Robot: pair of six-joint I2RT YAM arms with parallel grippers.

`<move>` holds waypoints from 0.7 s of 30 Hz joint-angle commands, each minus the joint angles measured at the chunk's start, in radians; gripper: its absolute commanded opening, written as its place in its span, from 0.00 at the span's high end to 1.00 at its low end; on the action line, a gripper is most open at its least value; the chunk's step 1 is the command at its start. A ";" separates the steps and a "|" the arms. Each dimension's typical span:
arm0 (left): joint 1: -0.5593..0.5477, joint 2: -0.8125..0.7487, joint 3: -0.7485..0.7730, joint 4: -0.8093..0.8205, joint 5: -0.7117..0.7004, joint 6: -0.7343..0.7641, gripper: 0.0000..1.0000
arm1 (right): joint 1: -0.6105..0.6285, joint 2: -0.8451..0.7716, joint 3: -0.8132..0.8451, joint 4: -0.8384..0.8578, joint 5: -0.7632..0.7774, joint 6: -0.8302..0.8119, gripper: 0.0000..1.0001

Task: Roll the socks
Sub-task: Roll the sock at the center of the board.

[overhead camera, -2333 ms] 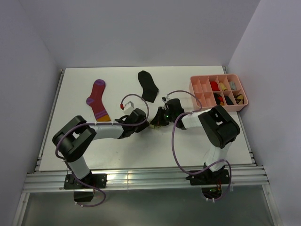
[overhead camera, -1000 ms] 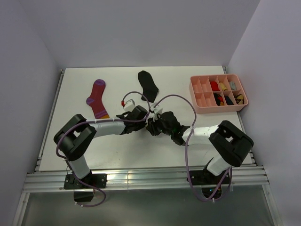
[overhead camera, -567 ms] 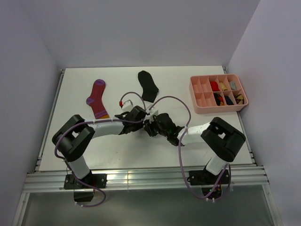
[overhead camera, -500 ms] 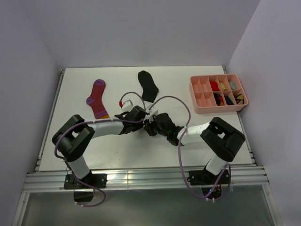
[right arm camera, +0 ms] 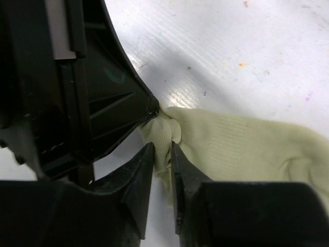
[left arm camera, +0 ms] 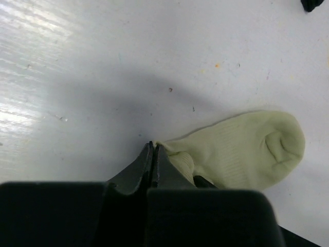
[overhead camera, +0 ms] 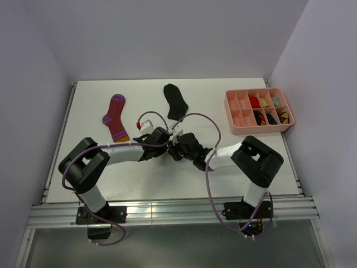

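The small cream sock (left arm camera: 247,149) lies flat on the white table, toe end to the right. My left gripper (left arm camera: 153,145) is shut, its tips pinching the sock's cuff edge. In the right wrist view the cream sock (right arm camera: 247,149) bunches into a fold at that edge, and my right gripper (right arm camera: 162,146) is closing on the fold beside the left gripper's fingers (right arm camera: 110,103). From above, both grippers (overhead camera: 172,148) meet mid-table and hide the cream sock. The black ankle sock (overhead camera: 175,102) and the magenta striped sock (overhead camera: 116,117) lie flat farther back.
A pink compartment tray (overhead camera: 262,127) holding rolled socks stands at the back right. The black sock's tip (left arm camera: 313,4) shows in the left wrist view's top corner. Cables loop over both forearms near the grippers.
My right arm has swung left until its gripper meets the left one, and its jaws have opened slightly around the sock's fold. The left gripper has shut on the cuff, shifted slightly back.
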 commanded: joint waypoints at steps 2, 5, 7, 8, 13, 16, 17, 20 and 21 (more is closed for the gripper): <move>-0.028 -0.065 -0.016 0.050 -0.013 -0.029 1.00 | 0.039 0.066 0.067 -0.093 -0.026 -0.035 0.81; -0.028 -0.080 -0.034 0.044 -0.034 -0.051 1.00 | 0.028 0.066 0.078 -0.120 -0.011 0.004 0.98; -0.028 -0.090 -0.045 0.045 -0.044 -0.064 1.00 | 0.010 0.060 0.075 -0.123 -0.023 0.040 1.00; -0.027 -0.102 -0.056 0.050 -0.051 -0.069 1.00 | 0.001 0.057 0.072 -0.125 -0.041 0.057 1.00; -0.028 -0.130 -0.071 0.071 -0.071 -0.072 0.99 | -0.126 0.046 0.049 -0.094 -0.192 0.217 1.00; -0.028 -0.134 -0.076 0.082 -0.073 -0.072 0.92 | -0.200 0.060 0.032 -0.059 -0.288 0.310 1.00; -0.028 -0.137 -0.082 0.085 -0.073 -0.075 0.89 | -0.214 0.068 0.021 -0.048 -0.313 0.330 1.00; -0.028 -0.146 -0.099 0.107 -0.074 -0.081 0.77 | -0.263 0.102 0.024 -0.022 -0.400 0.407 1.00; -0.027 -0.150 -0.105 0.108 -0.073 -0.083 0.72 | -0.274 0.112 0.024 -0.008 -0.446 0.450 1.00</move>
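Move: The left hand still pinches the cream sock's rolled end. From the half-open right hand that roll lies about 1 cm to the left and 1 cm below. The sock's body runs out beside it, its middle roughly 3 cm ahead and 3 cm right of the right hand. The black sock lies some 19 cm ahead of the left hand and 3 cm to its right. The red sock is about 13 cm ahead of the left hand and 21 cm to its left. The right fingers shut on the rolled end beside the left tips, easing about 1 cm left and slightly down. Then the left fingers let go, opening about a quarter as that hand lifts some 2.5 cm. Keeping its pinch, the right hand swings about 3 cm right and 2.5 cm forward, away from the left hand, rolling some 25 degrees clockwise as seen along its fingers. ##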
